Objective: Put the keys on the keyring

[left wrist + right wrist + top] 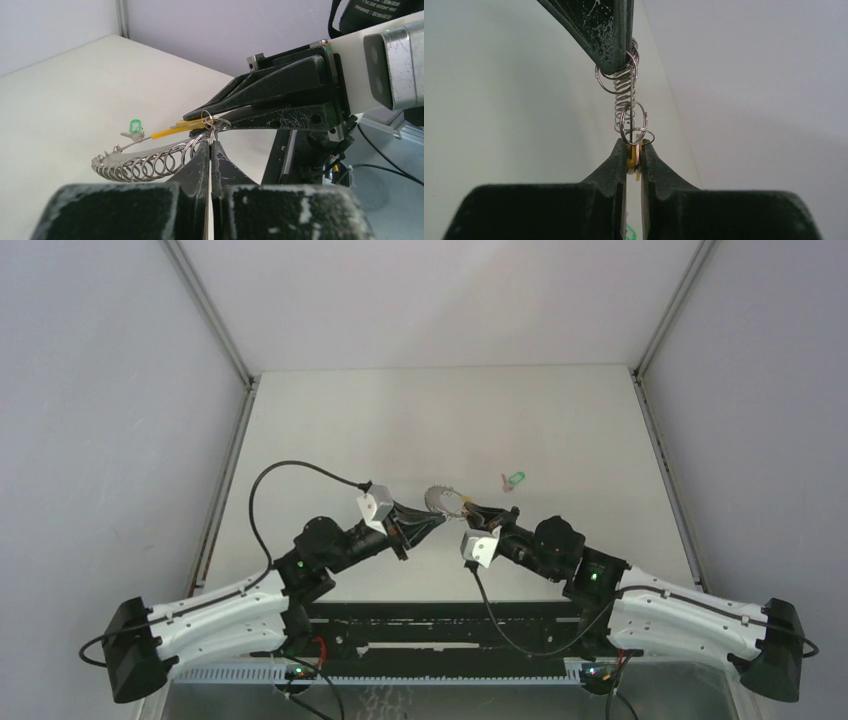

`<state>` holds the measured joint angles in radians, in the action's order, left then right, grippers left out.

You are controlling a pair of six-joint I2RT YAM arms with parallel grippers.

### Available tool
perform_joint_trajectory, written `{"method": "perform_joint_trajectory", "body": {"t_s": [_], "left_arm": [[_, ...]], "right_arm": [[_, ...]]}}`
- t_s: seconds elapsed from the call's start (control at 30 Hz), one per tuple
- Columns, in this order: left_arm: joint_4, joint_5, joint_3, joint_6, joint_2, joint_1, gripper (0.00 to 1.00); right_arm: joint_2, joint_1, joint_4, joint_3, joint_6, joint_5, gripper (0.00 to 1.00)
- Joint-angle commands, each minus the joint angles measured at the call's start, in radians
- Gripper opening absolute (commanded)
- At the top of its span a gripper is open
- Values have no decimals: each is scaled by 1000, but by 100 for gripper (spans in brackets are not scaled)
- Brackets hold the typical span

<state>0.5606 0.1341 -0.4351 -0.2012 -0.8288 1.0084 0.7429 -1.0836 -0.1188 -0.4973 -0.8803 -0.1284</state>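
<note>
The keyring [442, 500], a grey ring with a rim of many small wire loops, hangs above the table between both arms. My left gripper [211, 145] is shut, its tips pinching the keyring [145, 165] at one end. My right gripper [633, 147] is shut on the yellow key [631, 156], whose small split ring touches the keyring [624, 92] just above the tips. The yellow key [172, 131] juts out from the right fingers [260, 95]. The green key [515, 479] lies loose on the table, beyond the grippers.
The white table [350, 430] is walled by grey panels at the left, right and back. A black cable [290, 468] loops up from the left arm. The black rail [450, 625] runs between the arm bases at the near edge.
</note>
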Motion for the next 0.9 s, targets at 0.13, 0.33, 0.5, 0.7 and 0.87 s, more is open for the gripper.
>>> {"method": "perform_joint_trajectory", "body": {"t_s": [0.13, 0.33, 0.5, 0.7, 0.87], "left_arm": [[-288, -32, -163, -58, 48, 2, 0], [-400, -41, -237, -126, -5, -36, 0], [-446, 64, -240, -256, -80, -130, 0], [-452, 173, -194, -343, -93, -208, 0], [-424, 135, -166, -302, -54, -209, 0]], "right_arm": [[25, 129, 99, -94, 249, 244, 0], [123, 119, 205, -155, 266, 199, 0], [194, 115, 206, -151, 219, 163, 0], [277, 117, 147, -134, 122, 197, 0], [304, 111, 138, -133, 112, 279, 10]]}}
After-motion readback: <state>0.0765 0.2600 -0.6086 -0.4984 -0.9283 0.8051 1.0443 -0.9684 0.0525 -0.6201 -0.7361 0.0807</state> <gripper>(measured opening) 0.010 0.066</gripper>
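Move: The keyring hangs between the two hands, gripped by both. Its middle is about 3 cm ahead of the left hand and level sideways; from the right hand, which also pinches the yellow part, it is about 1 cm ahead and 3 cm left. The green-tagged key lies on the table some 14 cm ahead of the right hand, 11 cm to its right and roughly 22 cm below. Bring both grippers down together towards the table with the keyring between them, slowly at first and then faster: the right about 8 cm, drifting a little left, the left about 6 cm and some 3 cm forward. Tip the left fingers' side over by about 30 degrees, pitching the wrist forward, and turn the right wrist likewise by about 20. Keep both shut, the left on the small metal loop, the right on the yellow part. ##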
